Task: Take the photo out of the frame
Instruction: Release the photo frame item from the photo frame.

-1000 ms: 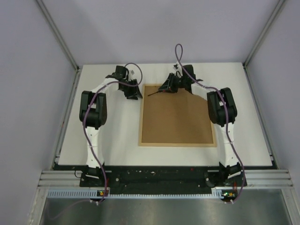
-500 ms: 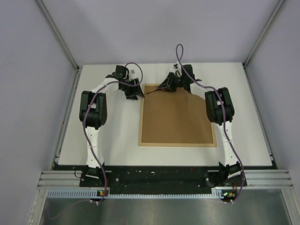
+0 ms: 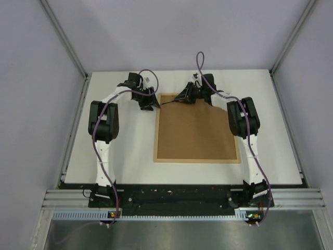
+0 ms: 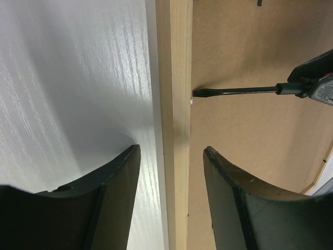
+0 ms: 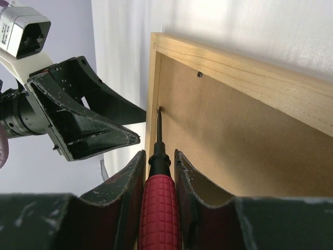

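The frame [image 3: 156, 140] lies face down on the white table, its brown backing board [image 3: 197, 133] facing up. The photo is hidden beneath the board. My right gripper [image 5: 159, 152] is shut on a red-handled screwdriver [image 5: 160, 208]. The screwdriver's tip [image 4: 200, 92] touches the frame's left inner edge beside a small metal tab [image 4: 191, 100], near the far left corner. My left gripper [image 4: 171, 149] is open and straddles the pale wooden left rim [image 4: 174, 78], one finger over the table and the other over the board, neither touching the wood.
Both wrists crowd the frame's far left corner [image 3: 161, 96], the left gripper's fingers [image 5: 88, 125] close beside the screwdriver shaft. Bare white table [image 3: 125, 151] lies left of the frame. Grey walls and metal rails [image 3: 73, 140] enclose the table.
The right arm's elbow has shifted slightly left and away from me. The screwdriver stays at the frame's far left edge. The left arm holds its place.
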Controlling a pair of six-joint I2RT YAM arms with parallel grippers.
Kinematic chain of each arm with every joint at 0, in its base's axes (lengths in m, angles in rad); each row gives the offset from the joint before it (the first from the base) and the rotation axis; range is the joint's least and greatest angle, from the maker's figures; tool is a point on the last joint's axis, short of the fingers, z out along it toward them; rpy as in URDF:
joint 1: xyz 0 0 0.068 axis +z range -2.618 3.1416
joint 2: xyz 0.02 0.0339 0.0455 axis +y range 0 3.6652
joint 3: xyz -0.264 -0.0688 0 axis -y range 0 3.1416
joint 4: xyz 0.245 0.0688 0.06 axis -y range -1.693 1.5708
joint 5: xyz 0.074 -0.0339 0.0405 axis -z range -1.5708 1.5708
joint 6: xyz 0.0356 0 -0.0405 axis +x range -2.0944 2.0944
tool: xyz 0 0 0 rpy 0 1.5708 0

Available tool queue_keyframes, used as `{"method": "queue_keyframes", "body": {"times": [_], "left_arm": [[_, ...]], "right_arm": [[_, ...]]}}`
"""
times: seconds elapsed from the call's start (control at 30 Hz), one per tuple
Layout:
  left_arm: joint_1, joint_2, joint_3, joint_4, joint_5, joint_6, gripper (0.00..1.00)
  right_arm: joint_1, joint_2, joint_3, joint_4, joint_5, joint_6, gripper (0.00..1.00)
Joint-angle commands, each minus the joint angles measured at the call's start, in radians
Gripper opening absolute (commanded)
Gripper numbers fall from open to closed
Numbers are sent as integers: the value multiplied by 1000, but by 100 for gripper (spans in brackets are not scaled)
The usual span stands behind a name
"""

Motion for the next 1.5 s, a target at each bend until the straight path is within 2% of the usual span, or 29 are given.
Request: {"method": "queue_keyframes", "body": {"times": [0.0,0.2,0.43,0.7,1.0,1.47], "left_arm": [[-1,23,17,13,-3,-1,56],[0,21,16,13,-3,-1,45],[0,26,16,16,0,-2,43],[0,27,14,5,-14,4,36],[0,36,9,4,-8,-1,34],[-1,38,8,7,3,-7,31]], "right_arm": [[1,3,-12,26,-20,14,0],[3,-27,-45,36,-31,17,0],[-3,-30,-61,33,-26,12,0],[-27,-73,-66,28,-23,22,0],[-34,-90,-74,30,-22,35,0],[0,-10,4,22,-34,74,0]]}}
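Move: The right hand holds the screwdriver; the metal tab on the left bar's inner edge lies about 8 cm left, 1 cm back and 3 cm below this hand. The frame corner lies roughly 5 cm ahead of that tab, and the top-bar tab some 5 cm ahead of and 4 cm right of it. The left hand has the left bar about 1 cm straight below its point, level both ways. Right hand shifts the screwdriver back, then right, about 1 cm each; left fingers partly close over the left bar. ##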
